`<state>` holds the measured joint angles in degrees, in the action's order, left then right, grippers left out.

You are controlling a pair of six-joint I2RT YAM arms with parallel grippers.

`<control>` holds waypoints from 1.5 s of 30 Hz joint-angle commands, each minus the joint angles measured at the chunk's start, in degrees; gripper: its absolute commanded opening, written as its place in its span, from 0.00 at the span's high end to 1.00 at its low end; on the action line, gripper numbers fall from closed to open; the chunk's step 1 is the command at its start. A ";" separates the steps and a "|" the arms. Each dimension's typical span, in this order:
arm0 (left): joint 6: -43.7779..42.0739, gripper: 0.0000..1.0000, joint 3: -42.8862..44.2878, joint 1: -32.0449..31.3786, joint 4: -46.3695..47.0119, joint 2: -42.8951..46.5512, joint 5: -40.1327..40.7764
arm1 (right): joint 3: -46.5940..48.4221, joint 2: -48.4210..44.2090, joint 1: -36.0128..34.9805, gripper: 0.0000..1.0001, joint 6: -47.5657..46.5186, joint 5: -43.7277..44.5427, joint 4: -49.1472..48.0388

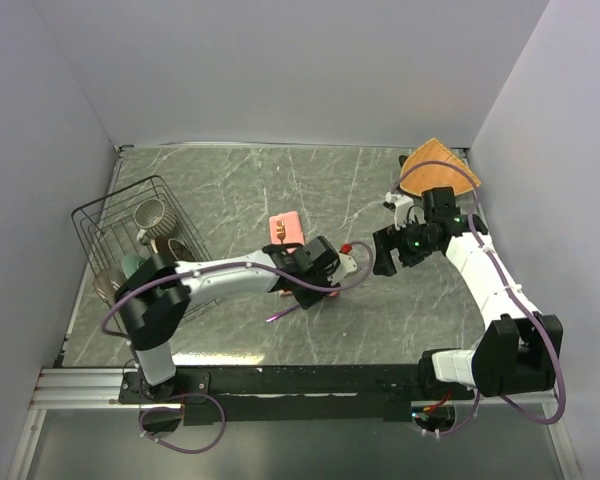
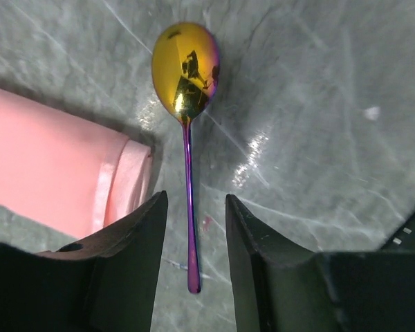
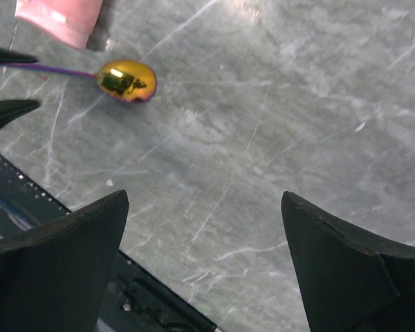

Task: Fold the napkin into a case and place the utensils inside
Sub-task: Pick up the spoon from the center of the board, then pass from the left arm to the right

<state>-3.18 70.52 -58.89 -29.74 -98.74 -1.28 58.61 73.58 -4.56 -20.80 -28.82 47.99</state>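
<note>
A spoon (image 2: 185, 69) with a gold bowl and a thin purple handle lies flat on the grey marble table. Its handle runs between the fingers of my left gripper (image 2: 196, 197), which stands open with a gap on both sides of the handle. The salmon-pink napkin (image 2: 55, 180), folded into a narrow layered case (image 1: 285, 228), lies just behind the spoon. In the right wrist view the spoon bowl (image 3: 126, 80) and a corner of the napkin (image 3: 59, 17) show at the upper left. My right gripper (image 3: 204, 197) hangs wide open over bare table, right of the spoon.
A black wire rack (image 1: 100, 215) with crockery stands at the left side. An orange-tan woven mat (image 1: 440, 160) lies in the far right corner. Grey walls close in the table on three sides, and a metal rail (image 1: 280, 380) runs along the near edge.
</note>
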 commanded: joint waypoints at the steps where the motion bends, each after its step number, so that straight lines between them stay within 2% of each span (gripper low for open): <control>1: -1.30 0.56 3.83 -1.75 2.85 -4.86 5.76 | -0.16 -2.83 2.09 0.00 -0.39 -2.20 2.90; 7: -2.79 0.57 6.91 -2.54 2.76 -10.76 7.25 | 2.21 -2.21 7.19 0.00 0.23 -5.98 6.59; 13: -1.22 0.64 9.02 -3.24 -0.05 -16.74 5.24 | 3.53 -1.60 12.29 0.00 -0.38 -8.09 8.61; 15: 0.45 0.71 11.39 -3.33 -3.30 -19.20 4.27 | 4.93 -0.72 13.78 0.00 -1.52 -8.45 10.02; 16: 0.54 0.77 12.70 -3.33 -4.18 -19.65 3.74 | 6.15 -0.37 14.22 0.00 -2.48 -8.53 10.72; 17: 1.07 0.86 13.23 -3.42 -5.06 -19.74 2.96 | 6.77 0.33 14.75 0.00 -2.76 -8.80 10.98; 18: 1.16 0.91 13.93 -3.42 -5.33 -19.65 2.77 | 7.48 0.60 15.27 0.00 -3.11 -9.06 11.25; 20: 1.42 0.99 17.44 -3.42 -6.64 -19.56 2.51 | 9.06 1.30 16.42 0.00 -3.81 -10.20 11.69; 23: 1.34 0.99 25.70 -2.90 -10.33 -18.25 1.72 | 10.38 1.22 17.30 0.00 -3.55 -12.57 11.26; 26: 2.73 0.99 36.94 1.92 -11.22 -14.56 -7.30 | 10.65 -0.88 17.56 0.00 -1.27 -17.05 7.66; 27: 5.70 0.99 39.67 4.12 -10.79 -12.73 -11.95 | 10.65 -1.50 17.56 0.00 -0.39 -20.45 6.34; 28: 7.64 0.99 43.61 9.10 -7.82 -11.84 -23.56 | 10.39 -2.12 17.56 0.00 1.53 -22.84 3.55; 30: 15.63 0.99 43.92 14.39 0.15 -8.95 -36.53 | 10.12 -3.97 17.22 0.00 5.39 -27.41 -0.50; 31: 19.58 0.99 39.91 19.12 13.95 -7.62 -51.22 | 10.03 -4.58 16.87 0.00 11.16 -31.61 -5.92; 33: 39.83 0.99 32.35 22.75 39.45 -3.77 -59.95 | 10.38 -6.25 14.32 0.00 16.64 -33.75 -11.57; 34: 47.92 0.99 26.48 25.21 50.28 -2.87 -60.76 | 10.65 -7.04 12.92 0.00 21.97 -33.76 -17.34; 35: 52.96 0.99 27.03 25.58 57.79 -2.60 -61.47 | 10.30 -8.79 11.69 0.00 24.81 -33.50 -20.53; 37: 53.00 0.99 29.14 25.23 59.51 -2.95 -63.58 | 8.20 -10.99 7.38 0.00 32.44 -32.80 -30.00; 38: 57.28 0.99 28.89 25.14 63.36 -2.78 -63.06 | 7.23 -13.00 5.80 0.00 34.75 -32.01 -32.84; 42: 61.44 0.99 27.92 23.65 70.95 -0.58 -63.41 | 2.13 -17.15 -3.59 0.00 47.47 -30.60 -44.71; 45: 65.75 0.99 28.70 22.95 76.99 -0.75 -63.85 | -1.73 -20.31 -6.95 0.00 51.89 -27.44 -52.63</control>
<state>52.71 98.67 -34.94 31.35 -102.04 -60.29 60.51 56.45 -8.19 18.04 -58.59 11.84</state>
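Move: The spoon lies on the board with its middle almost straight below the left hand, about 6 cm down; its bowl end is some 7 cm to this hand's right and 3 cm farther out. The folded napkin's middle is about 12 cm ahead and 4 cm left, with the fork on it roughly 16 cm ahead and 6 cm left. From the right hand the spoon's middle is about 24 cm left, 7 cm back and 12 cm below. The spoon is pinched near its neck as the left hand sinks about 5 cm and slides 4 cm right before shutting its fingers, then swept up over 40 cm, forward and back again, the wrist rolling some 80 degrees until the fingers point right. The right hand, fingers wide open, dips right, then swings left and up towards the spoon, drawing back and tilting its fingers up. ##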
